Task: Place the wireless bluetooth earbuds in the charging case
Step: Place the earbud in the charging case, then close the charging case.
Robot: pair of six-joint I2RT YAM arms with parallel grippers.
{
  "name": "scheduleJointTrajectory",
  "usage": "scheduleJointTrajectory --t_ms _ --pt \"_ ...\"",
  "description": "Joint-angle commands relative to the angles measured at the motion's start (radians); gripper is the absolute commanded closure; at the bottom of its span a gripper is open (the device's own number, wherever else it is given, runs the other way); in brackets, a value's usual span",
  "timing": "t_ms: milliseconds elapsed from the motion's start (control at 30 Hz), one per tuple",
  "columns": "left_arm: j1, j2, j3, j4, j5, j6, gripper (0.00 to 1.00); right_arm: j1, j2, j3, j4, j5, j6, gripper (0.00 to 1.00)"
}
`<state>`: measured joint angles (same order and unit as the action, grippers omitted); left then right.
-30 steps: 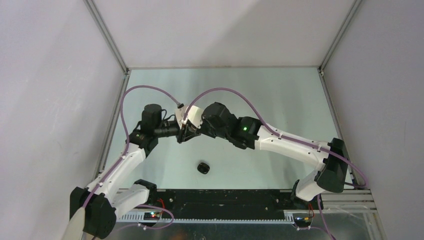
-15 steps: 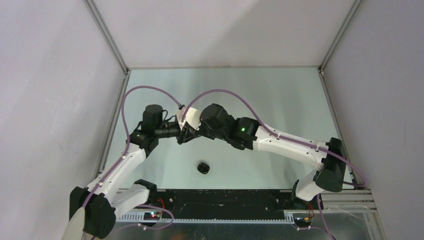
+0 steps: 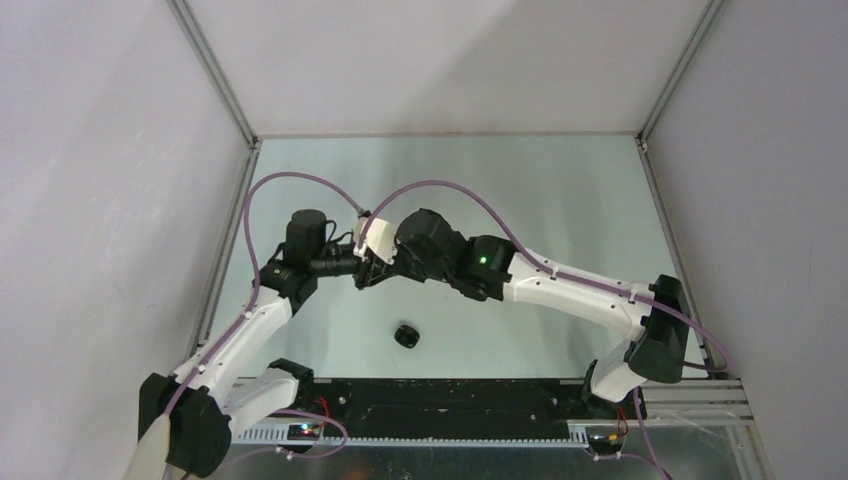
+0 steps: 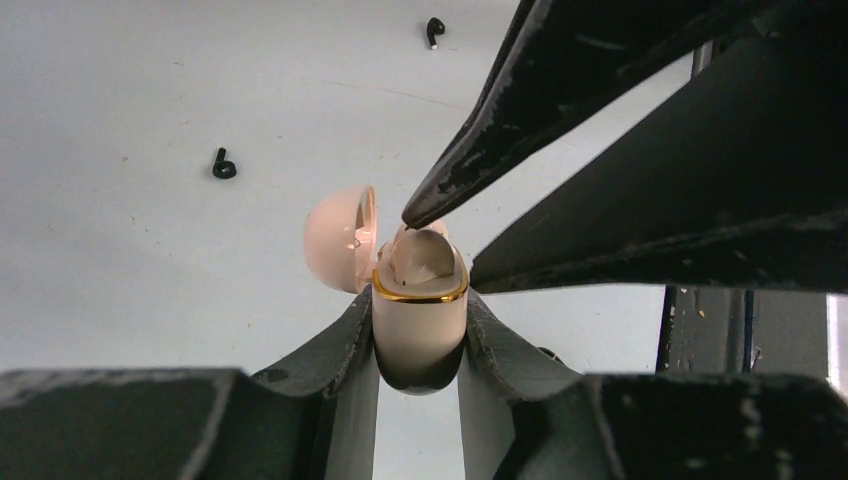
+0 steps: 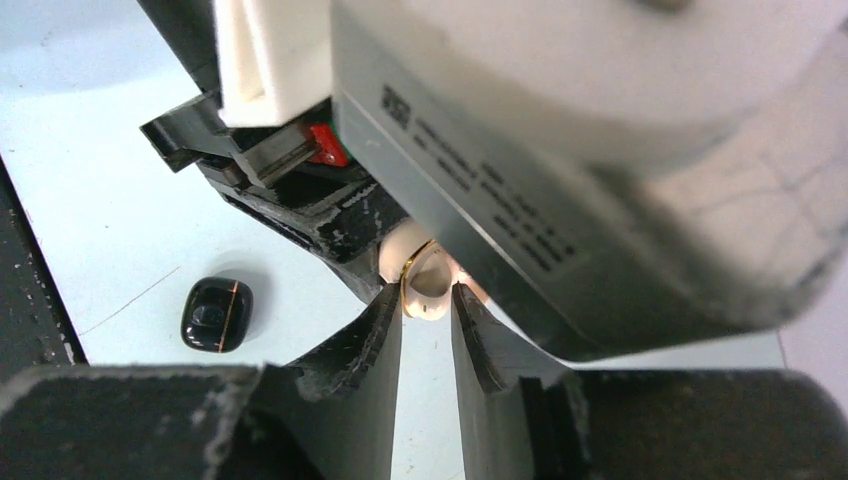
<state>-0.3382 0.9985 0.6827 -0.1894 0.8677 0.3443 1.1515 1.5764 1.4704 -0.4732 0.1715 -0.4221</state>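
Observation:
My left gripper (image 4: 420, 300) is shut on the cream charging case (image 4: 420, 325), which has a gold rim and an open lid (image 4: 335, 238). It holds the case off the table near the middle (image 3: 362, 272). A cream earbud (image 4: 425, 255) sits in the case's mouth. My right gripper (image 5: 428, 292) meets the case head-on, its jaws a narrow gap apart around the case's mouth (image 5: 430, 278). One of its fingertips (image 4: 412, 212) touches the top of the opening. Two black earbuds (image 4: 223, 165) (image 4: 434, 30) lie on the table beyond.
A shut black charging case (image 3: 406, 336) (image 5: 216, 314) lies on the table nearer the arm bases. The table's black front strip (image 3: 450, 395) runs along the near edge. Purple cables (image 3: 300, 180) arch over both wrists.
The right gripper's jaws have parted a little at the case's mouth. The right wrist has edged slightly left toward the left gripper. The left gripper keeps its grip.

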Motion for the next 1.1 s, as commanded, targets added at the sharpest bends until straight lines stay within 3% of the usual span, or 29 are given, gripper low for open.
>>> scheduleJointTrajectory --t_ms 0,233,500,833,967,1067 --pt "-0.008 -0.027 0.007 0.028 0.026 0.021 0.97 0.009 0.002 0.045 0.012 -0.014 0.000 0.69" --pt "-0.007 -0.037 0.007 0.025 0.025 0.029 0.98 -0.002 -0.055 0.047 -0.008 -0.009 -0.025 0.58" --pt "-0.006 -0.050 0.015 0.000 0.032 0.061 0.99 -0.073 -0.171 0.000 -0.044 -0.103 -0.048 0.47" --pt "0.001 -0.073 0.019 -0.040 0.075 0.104 0.98 -0.278 -0.324 -0.095 -0.063 -0.395 -0.029 0.39" --pt "0.001 -0.094 0.023 -0.069 0.094 0.125 0.98 -0.388 -0.345 -0.156 -0.039 -0.581 -0.044 0.33" --pt "0.002 -0.105 0.021 -0.081 0.122 0.139 0.98 -0.426 -0.330 -0.172 -0.019 -0.617 -0.047 0.31"
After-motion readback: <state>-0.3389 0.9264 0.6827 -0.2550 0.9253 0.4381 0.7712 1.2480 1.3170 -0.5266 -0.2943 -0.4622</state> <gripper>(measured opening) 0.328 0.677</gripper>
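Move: The left hand holds the open charging case, its middle 1 cm beyond the pads. From the right hand point the charging case lies about 1 cm ahead, 2 cm left and 2 cm below. On the table some 20 cm lower, also from the right hand, are the black case, 7 cm back and 1 cm right; the near black earbud, about 18 cm ahead and 8 cm right; and the far black earbud, 8 cm ahead and 26 cm right. The right fingers, already partly open at the earbud in the charging case, spread wide and come free; after a short pause the right hand swings off to the right by over 10 cm, arcing up about 7 cm and then sinking a little as it drifts forward. The left hand keeps its pinch on the charging case, easing back some 2 cm and slightly up. ##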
